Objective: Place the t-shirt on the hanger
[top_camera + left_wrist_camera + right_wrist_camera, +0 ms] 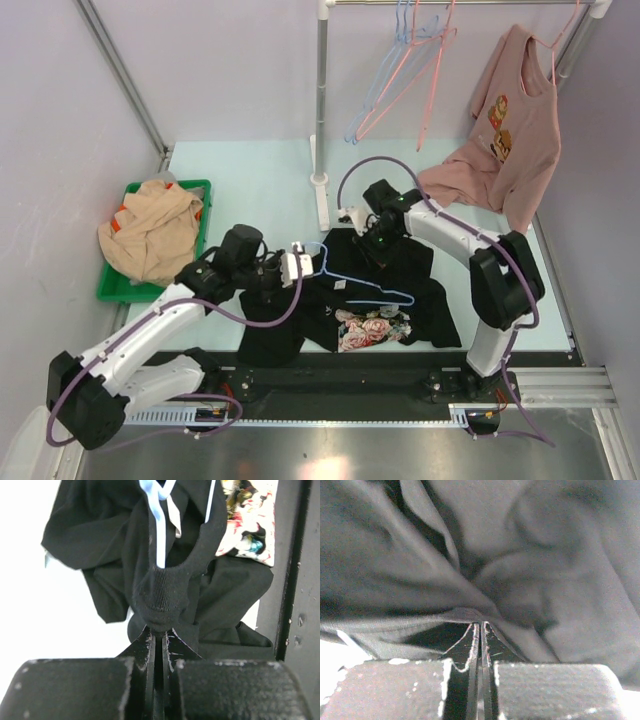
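Observation:
The black t-shirt lies crumpled at the table's near middle, its rose print turned toward the front edge. The light-blue wire hanger lies across it, its hook end by my left gripper. In the left wrist view that gripper is shut on the shirt's ribbed collar, and the hanger wire runs through the neck opening. My right gripper holds the shirt's far part above the table. In the right wrist view it is shut on a fold of the black t-shirt.
A green tray with a tan garment sits at the left. A rack pole stands behind the shirt. Pink and blue hangers and a dusty-pink shirt hang from the rail at the back right.

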Motion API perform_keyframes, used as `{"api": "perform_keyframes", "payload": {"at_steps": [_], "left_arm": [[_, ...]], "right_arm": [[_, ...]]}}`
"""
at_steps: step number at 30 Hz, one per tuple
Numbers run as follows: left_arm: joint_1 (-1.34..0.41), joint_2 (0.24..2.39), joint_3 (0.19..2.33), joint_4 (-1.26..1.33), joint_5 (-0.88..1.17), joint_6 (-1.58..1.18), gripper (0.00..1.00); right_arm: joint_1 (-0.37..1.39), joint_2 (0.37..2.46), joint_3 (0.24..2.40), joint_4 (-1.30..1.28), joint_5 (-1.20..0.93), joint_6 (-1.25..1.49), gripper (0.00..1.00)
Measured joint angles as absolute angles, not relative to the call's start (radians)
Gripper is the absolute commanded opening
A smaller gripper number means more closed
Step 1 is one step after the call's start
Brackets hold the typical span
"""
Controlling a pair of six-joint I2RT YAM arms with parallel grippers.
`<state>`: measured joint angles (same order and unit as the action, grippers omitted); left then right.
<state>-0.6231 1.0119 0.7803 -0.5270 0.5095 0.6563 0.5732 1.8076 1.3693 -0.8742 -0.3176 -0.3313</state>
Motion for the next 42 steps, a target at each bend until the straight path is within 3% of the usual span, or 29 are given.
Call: {"api": "perform_keyframes", "payload": {"at_steps": [11,22,28,40,42], "left_arm": [[-0.494,0.812,0.696,-0.427,0.442,0.469,0.00],[-0.493,0.798,0.653,-0.395,0.348,0.501,0.00],[-0.522,0.914,0.685,-0.424,0.343,0.578,0.00],[-0.715,1.171,0.892,-0.371,0.292,0.601,0.00],[-0.728,1.183,0.893,-0.358,0.295,0.595,0.00]], "right_arm": [[0.400,1.645,1.332,-0.910,-0.325,-0.314,0.00],[0.315,1.512,1.290,-0.914,-0.350,-0.299,0.00],[0.338,1.435,1.290,-0.913,-0.348,-0.312,0.00],[0.543,1.362,1.305,-0.902,-0.272,-0.392,0.00],[0.545,1.378,1.331,-0.902,-0.266,-0.410,0.11]]}}
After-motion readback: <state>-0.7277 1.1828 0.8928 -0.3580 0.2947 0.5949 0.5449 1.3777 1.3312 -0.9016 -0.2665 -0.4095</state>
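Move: Pinched in the right fingers is the shirt's right neck edge. The hanger's free end lies about 7 cm to this hand's right, some 10 cm nearer the base and a little higher. The floral print is roughly 13 cm back, 2 cm left and 5 cm lower. From the left hand, which pinches the other neck edge over the hanger's near end, that right neck edge is some 16 cm right, 5 ahead and 8 down; the hook is about 4 cm right and 3 ahead. Lifting the pinched right neck edge about 12 cm, the right hand draws it 8 cm right, then eases 5 cm back left, fingers swinging some 20 degrees forward. The left hand keeps its grip, going forward and left and turning counter-clockwise, then turns partly back and carries the hanger 8 to 9 cm right towards the right fingers. ##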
